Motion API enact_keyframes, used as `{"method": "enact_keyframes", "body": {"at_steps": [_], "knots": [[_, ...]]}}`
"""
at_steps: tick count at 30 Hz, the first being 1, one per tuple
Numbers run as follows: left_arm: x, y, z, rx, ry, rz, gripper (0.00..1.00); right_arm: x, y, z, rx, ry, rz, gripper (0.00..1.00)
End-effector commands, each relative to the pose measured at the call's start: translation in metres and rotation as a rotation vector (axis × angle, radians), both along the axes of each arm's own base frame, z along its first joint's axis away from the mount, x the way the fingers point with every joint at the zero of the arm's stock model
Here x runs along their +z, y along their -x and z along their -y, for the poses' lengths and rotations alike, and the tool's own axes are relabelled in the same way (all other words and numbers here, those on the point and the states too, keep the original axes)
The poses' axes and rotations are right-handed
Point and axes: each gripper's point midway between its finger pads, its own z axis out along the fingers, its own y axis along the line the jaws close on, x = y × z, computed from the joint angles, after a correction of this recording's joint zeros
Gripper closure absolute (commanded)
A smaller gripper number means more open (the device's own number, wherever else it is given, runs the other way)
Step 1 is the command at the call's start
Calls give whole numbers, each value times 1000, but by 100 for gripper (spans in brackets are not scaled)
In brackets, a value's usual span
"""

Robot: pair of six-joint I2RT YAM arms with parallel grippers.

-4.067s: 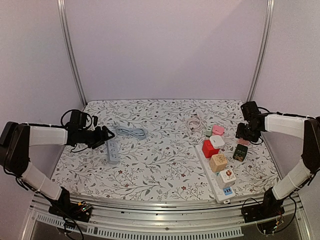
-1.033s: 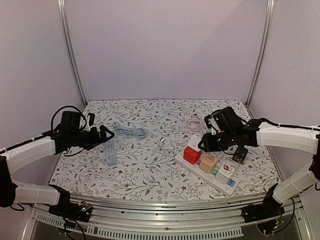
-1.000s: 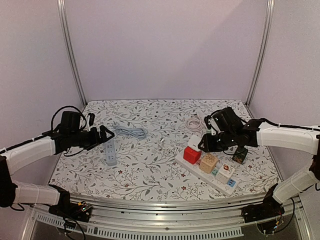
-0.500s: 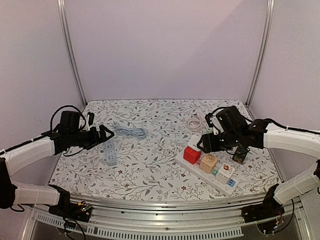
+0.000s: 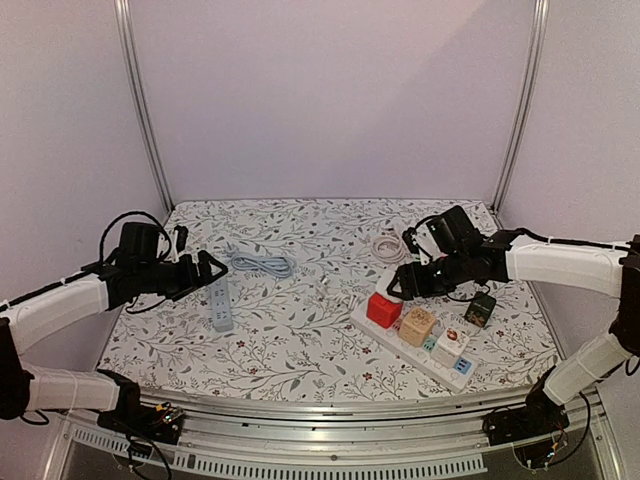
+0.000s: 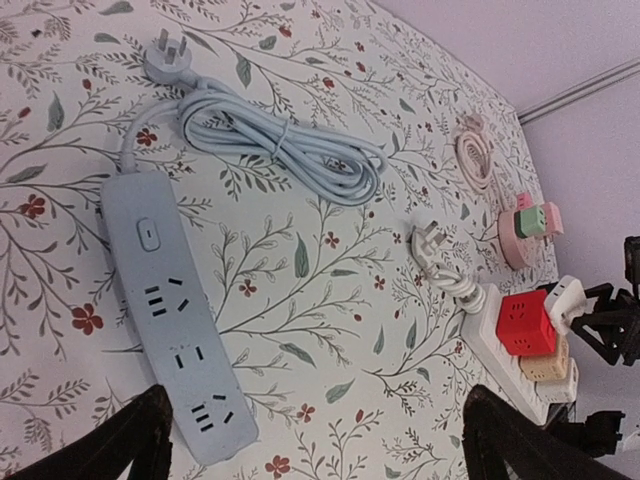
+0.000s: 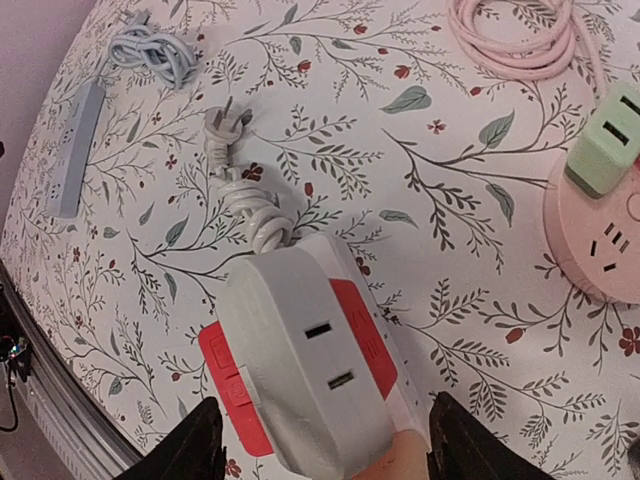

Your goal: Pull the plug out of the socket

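A white plug (image 7: 310,370) sits on a red cube socket (image 7: 230,400) at the end of the white power strip (image 5: 427,358). My right gripper (image 7: 335,445) straddles the white plug (image 5: 390,284), open, with its dark fingers (image 7: 185,450) clear of the plug's sides. The red cube (image 5: 382,310) shows under the plug in the top view. Far to the left, my left gripper (image 5: 215,270) is wide open over the near end of a grey-blue power strip (image 6: 170,320), holding nothing.
A tan cube (image 5: 415,325) and several other adapters fill the white strip. A dark green adapter (image 5: 480,308) stands beside it. The strip's loose cord plug (image 7: 225,125) lies on the cloth. A pink round socket (image 7: 600,230), a pink cable (image 7: 520,30) and a grey coiled cable (image 5: 262,264) lie farther back.
The right gripper's jaws have spread apart around the white plug over the last second. Since four seconds ago the white strip has swung left and turned. The left arm is still.
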Motion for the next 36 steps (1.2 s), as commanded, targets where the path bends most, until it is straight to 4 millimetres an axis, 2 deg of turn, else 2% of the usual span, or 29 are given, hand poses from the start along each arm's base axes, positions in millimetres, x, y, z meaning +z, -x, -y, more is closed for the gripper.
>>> {"method": "enact_keyframes", "body": {"at_steps": [1, 7, 9, 14, 17, 21, 25, 31, 36], "knots": [[5, 4, 5, -19, 4, 5, 0, 14, -4, -25, 93, -81, 13, 37], [5, 4, 8, -30, 6, 2, 0, 12, 9, -37, 150, -109, 4, 59], [4, 3, 9, -33, 5, 3, 0, 8, 12, -36, 153, -74, 18, 61], [4, 1, 25, -72, 6, -2, 0, -4, 11, -34, 155, -4, 27, 72], [3, 0, 39, -101, 15, -4, 0, -2, 17, -41, 190, -7, 38, 73], [-2, -1, 58, -132, 31, -13, 1, -6, 17, -40, 202, 11, 47, 71], [-7, 2, 92, -206, 58, -23, 0, -12, 21, -46, 245, 10, 42, 70], [-11, 8, 155, -336, 99, -32, 1, -15, 21, -55, 293, 6, 51, 71], [-15, 11, 200, -418, 165, -56, 2, -16, 24, -60, 307, 10, 62, 84]]}}
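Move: Just to the left of the open right fingers, about 3 cm away and 1 cm lower, is the white plug on the red cube. The cube's middle is 3 cm left, 2 cm back and 6 cm below that hand; the beige cube is 6 cm back and 3 cm right. From the left hand the red cube is roughly 32 cm right, 5 cm back and 8 cm lower, the white plug 33 cm right and 2 cm back. Closing on the white plug, the right fingers go from well open to a narrow pinch while that hand shifts about 5 cm left, slightly back and down, and turns some 15 degrees counter-clockwise. The empty left hand, after a short wait, sweeps about 16 cm right towards the red cube with gathering speed, sinking 3 cm and turning 20 degrees clockwise, fingers wide open. ##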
